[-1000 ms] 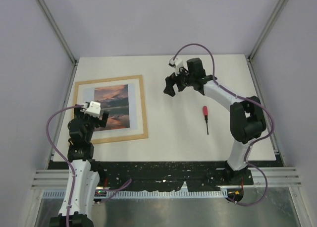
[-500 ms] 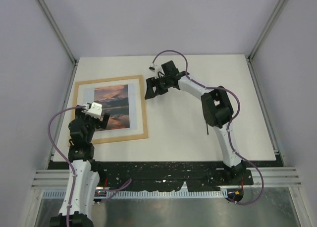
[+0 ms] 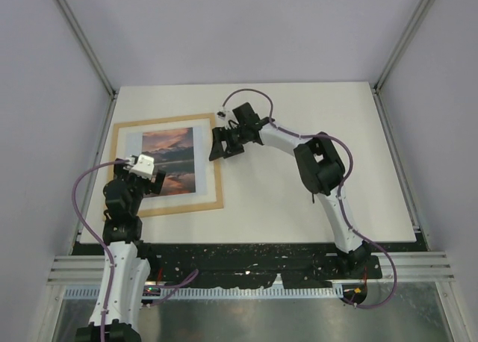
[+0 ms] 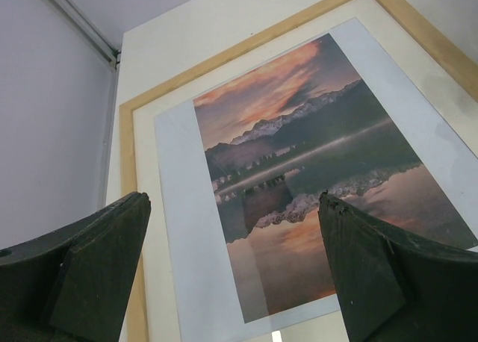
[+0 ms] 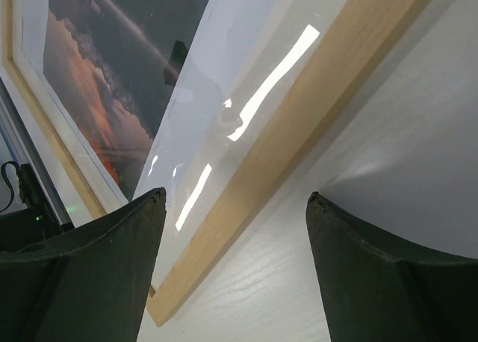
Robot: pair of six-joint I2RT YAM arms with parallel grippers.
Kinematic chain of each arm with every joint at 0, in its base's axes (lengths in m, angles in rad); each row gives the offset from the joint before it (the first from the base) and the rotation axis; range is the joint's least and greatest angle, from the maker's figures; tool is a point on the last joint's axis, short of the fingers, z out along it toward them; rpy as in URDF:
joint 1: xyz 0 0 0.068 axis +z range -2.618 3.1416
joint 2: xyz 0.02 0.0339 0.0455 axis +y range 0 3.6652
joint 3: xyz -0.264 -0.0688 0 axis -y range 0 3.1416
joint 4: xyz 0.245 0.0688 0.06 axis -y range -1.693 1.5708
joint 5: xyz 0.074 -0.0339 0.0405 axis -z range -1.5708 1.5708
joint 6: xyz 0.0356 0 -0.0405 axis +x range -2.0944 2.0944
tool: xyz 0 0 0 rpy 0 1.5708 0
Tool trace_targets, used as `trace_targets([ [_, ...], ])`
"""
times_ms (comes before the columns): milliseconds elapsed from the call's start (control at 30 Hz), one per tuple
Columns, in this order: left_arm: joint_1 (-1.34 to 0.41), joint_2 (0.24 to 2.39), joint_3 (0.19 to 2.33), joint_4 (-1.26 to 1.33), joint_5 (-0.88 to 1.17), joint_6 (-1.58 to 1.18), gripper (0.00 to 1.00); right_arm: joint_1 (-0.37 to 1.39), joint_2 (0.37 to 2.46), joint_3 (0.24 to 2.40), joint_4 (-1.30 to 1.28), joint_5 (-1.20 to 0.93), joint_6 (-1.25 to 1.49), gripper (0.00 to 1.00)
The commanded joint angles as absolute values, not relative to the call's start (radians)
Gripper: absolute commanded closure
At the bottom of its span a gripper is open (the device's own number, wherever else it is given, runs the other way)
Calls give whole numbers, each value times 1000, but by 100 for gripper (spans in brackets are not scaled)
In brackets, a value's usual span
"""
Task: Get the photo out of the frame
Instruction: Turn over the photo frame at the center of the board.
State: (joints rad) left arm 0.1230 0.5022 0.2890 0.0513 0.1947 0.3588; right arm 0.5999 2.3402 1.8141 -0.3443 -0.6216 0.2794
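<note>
The frame [image 3: 217,163], thin light wood strips, lies flat on the left of the table with the photo [image 3: 169,160] of a sunset and dark mountains inside it. My left gripper [image 3: 140,178] hovers open over the frame's near left part. In the left wrist view the photo [image 4: 299,170] fills the gap of that gripper [image 4: 233,200], and nothing is held. My right gripper [image 3: 222,147] is open at the frame's right side. In its wrist view the wooden strip [image 5: 299,133] runs between the fingers of the gripper [image 5: 235,195], with shiny glazing over the photo [image 5: 112,58].
The white table [image 3: 284,207] is bounded by pale walls at the back and sides. A metal rail [image 3: 246,267] runs along the near edge by the arm bases. The right arm's elbow [image 3: 321,166] stands over the table's right part.
My right arm has swung left from the table's back middle to the frame's right strip and come down low. The left arm has barely moved.
</note>
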Motion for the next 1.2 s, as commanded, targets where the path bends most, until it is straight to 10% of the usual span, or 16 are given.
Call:
trace_targets([
  [0,127,480,285,77,209,374,0,629,2327,1786,-322,-497,322,20],
  [500,127,463,285,74,204,377,0,699,2355,1810,-414,-192,406,37],
  [767,127,465,285,74,215,382,0,713,2405,1876,-480,-152,430,67],
  [1167,124,492,317,8,344,408,0,713,2468,1931,-537,-166,451,64],
])
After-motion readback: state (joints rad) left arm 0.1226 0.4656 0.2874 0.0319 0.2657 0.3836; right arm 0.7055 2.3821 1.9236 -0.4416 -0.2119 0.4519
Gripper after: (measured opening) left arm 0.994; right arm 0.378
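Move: The spot on the photo frame's right rail to be gripped is almost under the open right hand: about 2 cm to its left, 1 cm ahead and 2 cm below. The photo's middle lies some 17 cm to this hand's left and 3 cm back, about 3 cm lower; the frame's near right corner is roughly 17 cm back and 1 cm to the right, also 3 cm lower. From the left hand, that rail spot is about 23 cm right, 11 cm ahead and 14 cm below. The right hand eases first left, then forward and down onto the frame's right rail, some 2.5 cm in all, while the wrist turns about 15 degrees clockwise and tips the fingers more steeply down to straddle the wood. The fingers close from mostly open to about a third and pinch the rail between their tips, one on the glass side and the other on the outer side, then keep that hold in place. ##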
